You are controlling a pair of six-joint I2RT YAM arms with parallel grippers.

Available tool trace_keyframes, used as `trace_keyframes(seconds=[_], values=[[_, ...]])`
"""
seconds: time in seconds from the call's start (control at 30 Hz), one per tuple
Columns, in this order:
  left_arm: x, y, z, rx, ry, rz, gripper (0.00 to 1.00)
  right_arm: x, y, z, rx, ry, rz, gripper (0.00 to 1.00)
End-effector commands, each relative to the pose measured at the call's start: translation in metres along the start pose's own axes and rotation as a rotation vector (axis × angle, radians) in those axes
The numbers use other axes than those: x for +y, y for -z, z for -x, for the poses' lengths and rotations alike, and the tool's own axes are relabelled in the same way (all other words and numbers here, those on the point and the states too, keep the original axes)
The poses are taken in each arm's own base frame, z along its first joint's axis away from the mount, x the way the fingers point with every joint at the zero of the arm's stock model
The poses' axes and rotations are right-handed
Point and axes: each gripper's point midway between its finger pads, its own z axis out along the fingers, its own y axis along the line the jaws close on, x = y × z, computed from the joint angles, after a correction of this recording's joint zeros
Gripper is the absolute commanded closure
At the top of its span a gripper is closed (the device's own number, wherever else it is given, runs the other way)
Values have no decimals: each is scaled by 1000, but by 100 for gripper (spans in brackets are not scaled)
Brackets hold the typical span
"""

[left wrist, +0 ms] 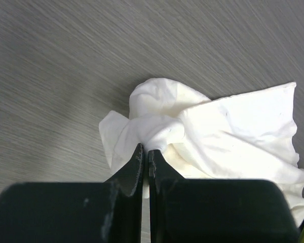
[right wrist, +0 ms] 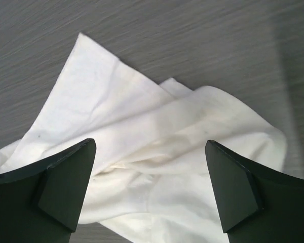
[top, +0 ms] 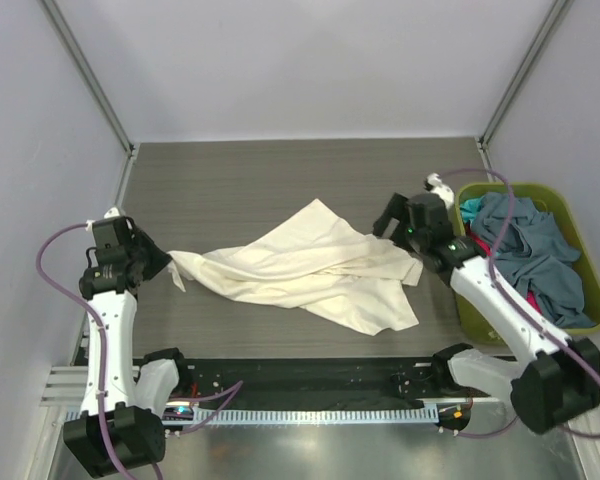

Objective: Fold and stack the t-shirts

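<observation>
A cream t-shirt [top: 315,265] lies crumpled across the middle of the dark table. My left gripper [top: 163,262] is shut on its left end, where a bunched knot of cloth [left wrist: 159,132] is pinched between the black fingertips [left wrist: 138,161]. At the shirt's right end my right gripper [top: 392,226] is open, its two fingers [right wrist: 66,177] spread wide above the cream t-shirt [right wrist: 157,147] with nothing between them. More t-shirts, slate grey-blue [top: 535,250], teal [top: 470,210] and red-pink [top: 531,298], lie heaped in the basket at the right.
An olive-green plastic basket [top: 565,200] stands at the table's right edge, close behind my right arm. Grey walls close in the table at the back and both sides. A black rail [top: 310,385] runs along the near edge between the arm bases.
</observation>
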Motion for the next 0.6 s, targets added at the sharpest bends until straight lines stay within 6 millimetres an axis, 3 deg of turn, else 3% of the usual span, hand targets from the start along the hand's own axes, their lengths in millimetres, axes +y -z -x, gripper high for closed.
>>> trace_keyframes(seconds=[0.0, 0.07, 0.1, 0.23, 0.27, 0.3, 0.33, 0.37, 0.47, 0.5, 0.53, 0.57], values=[[-18, 4, 10, -35, -16, -88, 100, 68, -26, 30, -30, 131, 26, 4], [-21, 4, 8, -24, -19, -106, 100, 89, -48, 24, 32, 181, 33, 4], [-22, 3, 7, -21, -20, -107, 100, 105, -75, 19, 75, 217, 24, 5], [-24, 8, 8, -37, -23, -121, 99, 139, -134, 2, 155, 298, 16, 6], [-24, 8, 8, -42, -24, -122, 100, 160, -140, 15, 127, 301, 49, 7], [-24, 9, 8, -43, -25, -123, 99, 157, -163, -3, 166, 330, 21, 8], [-24, 9, 8, -46, -26, -127, 99, 159, -169, -6, 164, 361, 3, 8], [-25, 9, 7, -42, -24, -131, 99, 175, -173, 6, 135, 364, 26, 8], [-26, 9, 6, -38, -25, -137, 100, 176, -212, -22, 192, 420, -1, 9], [-27, 9, 6, -37, -26, -139, 100, 186, -210, -12, 166, 415, 16, 9], [-27, 9, 6, -40, -27, -143, 100, 177, -224, -28, 206, 439, -11, 10], [-27, 9, 7, -42, -27, -140, 99, 187, -225, -20, 180, 445, -5, 10]])
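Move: The right hand, empty and open, is going for the white t-shirt's far corner, about 22 cm ahead, 16 cm to its left and 15 cm below. The shirt's right end lies some 8 cm to that hand's right, level with it; the shirt's near corner is about 20 cm back and 4 cm left. From the left hand, which holds the shirt's left end, the far corner is roughly 28 cm ahead and 34 cm right, 16 cm lower. The left fingers keep their pinch on the shirt's left end, barely shifting, while the open right hand sweeps some 20 cm forward and 17 cm left over the shirt to its far corner. It rises slightly, then sinks about 12 cm, slowing, fingers staying wide as the wrist tips down and turns counter-clockwise; no touch on the corner can be seen. ##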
